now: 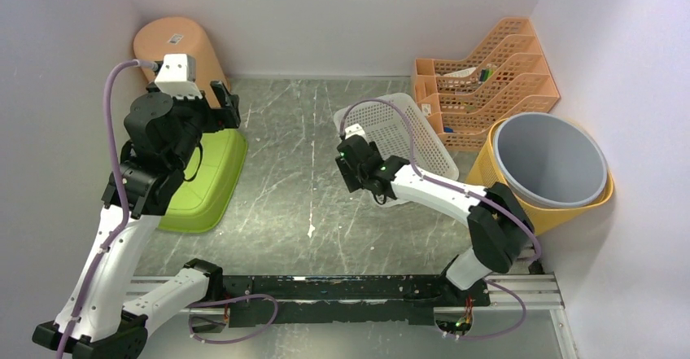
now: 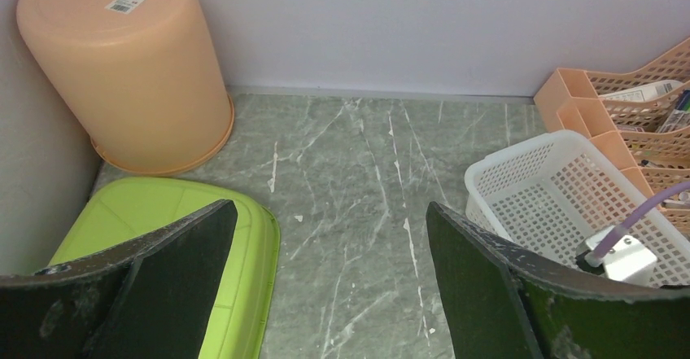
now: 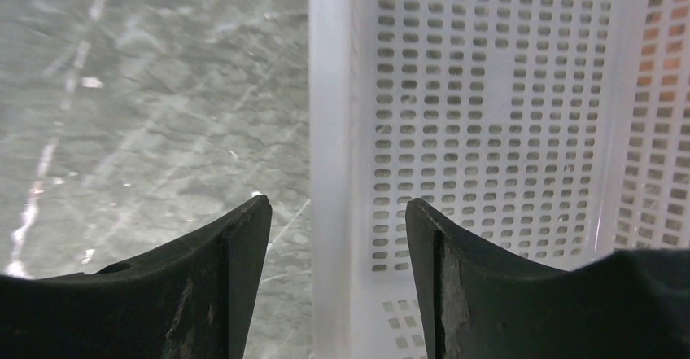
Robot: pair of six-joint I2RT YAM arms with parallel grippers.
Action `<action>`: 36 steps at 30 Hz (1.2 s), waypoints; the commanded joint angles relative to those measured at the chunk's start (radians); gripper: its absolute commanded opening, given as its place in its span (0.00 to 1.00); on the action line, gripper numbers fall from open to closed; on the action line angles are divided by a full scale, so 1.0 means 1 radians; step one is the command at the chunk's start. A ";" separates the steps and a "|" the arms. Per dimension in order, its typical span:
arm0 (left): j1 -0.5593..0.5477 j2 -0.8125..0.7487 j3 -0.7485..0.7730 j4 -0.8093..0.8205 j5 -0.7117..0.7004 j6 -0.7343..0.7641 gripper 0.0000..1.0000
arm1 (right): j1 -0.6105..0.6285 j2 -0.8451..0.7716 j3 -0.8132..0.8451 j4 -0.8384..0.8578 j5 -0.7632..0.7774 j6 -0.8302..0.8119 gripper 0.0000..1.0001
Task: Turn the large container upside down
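The large container, a white perforated basket (image 1: 400, 127), stands open side up right of centre, also seen from the left wrist (image 2: 553, 186). My right gripper (image 1: 353, 159) is at the basket's near-left corner. In the right wrist view the jaws (image 3: 338, 206) straddle the basket's white rim (image 3: 329, 115), one finger outside over the floor and one inside against the mesh wall (image 3: 488, 90). There is a gap on each side, so it is open. My left gripper (image 1: 224, 103) hangs wide open (image 2: 331, 208) over the bare floor at the left, holding nothing.
A lime-green tub (image 1: 207, 176) lies bottom up under the left arm. An orange bin (image 1: 183, 41) sits upside down in the back left corner. Orange file trays (image 1: 488, 82) and a yellow bin with a grey liner (image 1: 553, 164) crowd the right side.
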 commanded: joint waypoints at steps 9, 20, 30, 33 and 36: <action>-0.001 -0.011 -0.007 0.027 0.011 -0.004 0.99 | -0.002 0.032 -0.042 -0.007 0.068 0.073 0.17; -0.001 -0.013 0.052 -0.003 0.002 0.005 0.98 | 0.011 -0.055 0.092 0.225 -0.301 0.169 0.00; -0.001 -0.016 0.126 -0.045 -0.002 0.017 0.98 | 0.010 0.018 0.049 0.919 -0.646 0.644 0.00; -0.001 -0.014 0.154 -0.062 -0.011 0.025 0.98 | 0.016 0.130 0.060 1.103 -0.702 0.781 0.00; 0.000 -0.010 0.183 -0.078 -0.016 0.035 0.98 | 0.018 0.233 0.097 1.202 -0.742 0.859 0.00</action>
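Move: The white basket's middle lies about 12 cm to the right hand's right, 4 cm ahead and 8 cm below; its left rim runs just beneath the open fingers. From that hand the orange organiser stands some 18 cm ahead and 35 cm right, and the upturned green tub about 37 cm left and 2 cm back. For the left hand the basket is roughly 42 cm right, 5 cm ahead and 38 cm below. Right hand dips, pinches the basket's left rim, swings 20 cm left and up, rolling 70°; left rises 5 cm. ##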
